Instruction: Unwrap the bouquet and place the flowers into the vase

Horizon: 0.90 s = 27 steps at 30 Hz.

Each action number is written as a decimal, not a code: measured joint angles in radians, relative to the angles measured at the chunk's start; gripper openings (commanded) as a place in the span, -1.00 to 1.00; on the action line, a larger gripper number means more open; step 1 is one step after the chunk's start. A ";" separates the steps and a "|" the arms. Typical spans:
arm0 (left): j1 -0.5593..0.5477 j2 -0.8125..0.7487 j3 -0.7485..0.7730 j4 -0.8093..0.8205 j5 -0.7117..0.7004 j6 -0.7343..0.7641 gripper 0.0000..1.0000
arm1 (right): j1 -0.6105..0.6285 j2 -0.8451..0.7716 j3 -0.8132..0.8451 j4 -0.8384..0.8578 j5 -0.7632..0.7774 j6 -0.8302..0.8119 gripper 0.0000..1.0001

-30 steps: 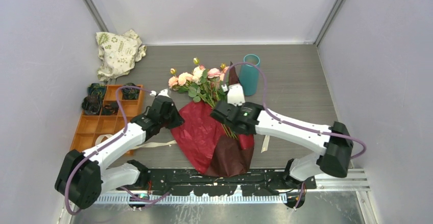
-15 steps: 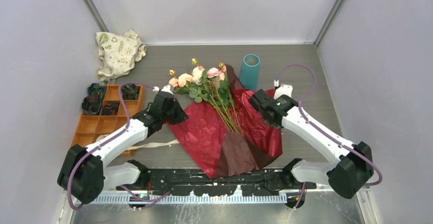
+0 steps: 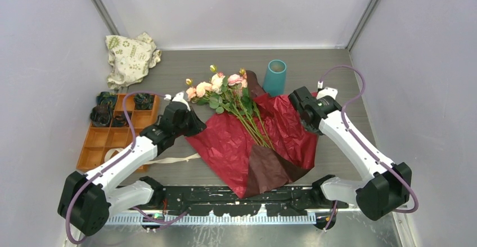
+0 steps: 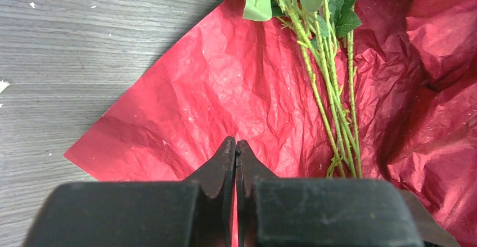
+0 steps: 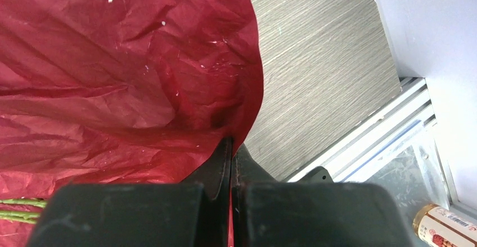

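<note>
The bouquet lies partly unwrapped mid-table. Its dark red wrapping paper (image 3: 236, 146) is partly spread open. The flowers (image 3: 218, 82) rest on it, green stems (image 3: 256, 126) running toward the near edge. My left gripper (image 3: 194, 128) is shut at the paper's left edge, with red showing between its fingers (image 4: 225, 157). The stems (image 4: 329, 100) lie just to its right. My right gripper (image 3: 310, 128) is shut on the paper's right edge, which rises into its closed jaws (image 5: 232, 144). The teal vase (image 3: 275, 77) stands upright behind the paper, untouched.
A white cloth bag (image 3: 130, 55) lies at the back left. An orange tray (image 3: 109, 137) with dark rosettes sits at the left. A cream ribbon (image 3: 171, 158) trails on the table beside the paper. Grey walls close in three sides. Beyond the rail lies a bottle (image 5: 444, 224).
My right gripper has swept rightward with the paper's right flap, opening the wrap and baring the stems. The left gripper has stayed at the left edge.
</note>
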 measured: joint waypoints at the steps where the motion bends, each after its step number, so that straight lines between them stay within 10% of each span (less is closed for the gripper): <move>1: 0.000 0.000 0.000 -0.003 0.000 0.000 -0.97 | -0.006 0.000 0.005 0.000 -0.001 -0.004 -0.87; 12: 0.000 -0.004 -0.001 -0.018 0.000 0.008 -0.97 | -0.254 0.016 -0.047 0.089 -0.172 -0.064 -0.38; 27: 0.000 0.243 -0.001 0.079 0.056 0.013 -1.00 | -0.214 -0.198 0.214 0.087 -0.160 -0.119 0.04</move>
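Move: Below the left hand's shut fingers spreads the left flap of the red paper, its middle some 12 cm down, about 4 cm to the right and 3 cm back. The right hand already pinches the paper's right edge, held off the table. From the right hand the flower stems' middle lies roughly 20 cm left, 7 cm ahead and 14 cm lower; the upright vase stands about 13 cm left and 18 cm ahead, its middle some 4 cm lower. Letting go of the paper's right edge, the right hand opens to about half, easing some 4 cm to the right while dipping 2 to 3 cm, then lifts clear to about 10 cm above its start, fingers tilting up some 20 degrees. The left hand, still shut, waits briefly, then sinks about 6 cm towards the paper's left flap, tipping slightly downward. ##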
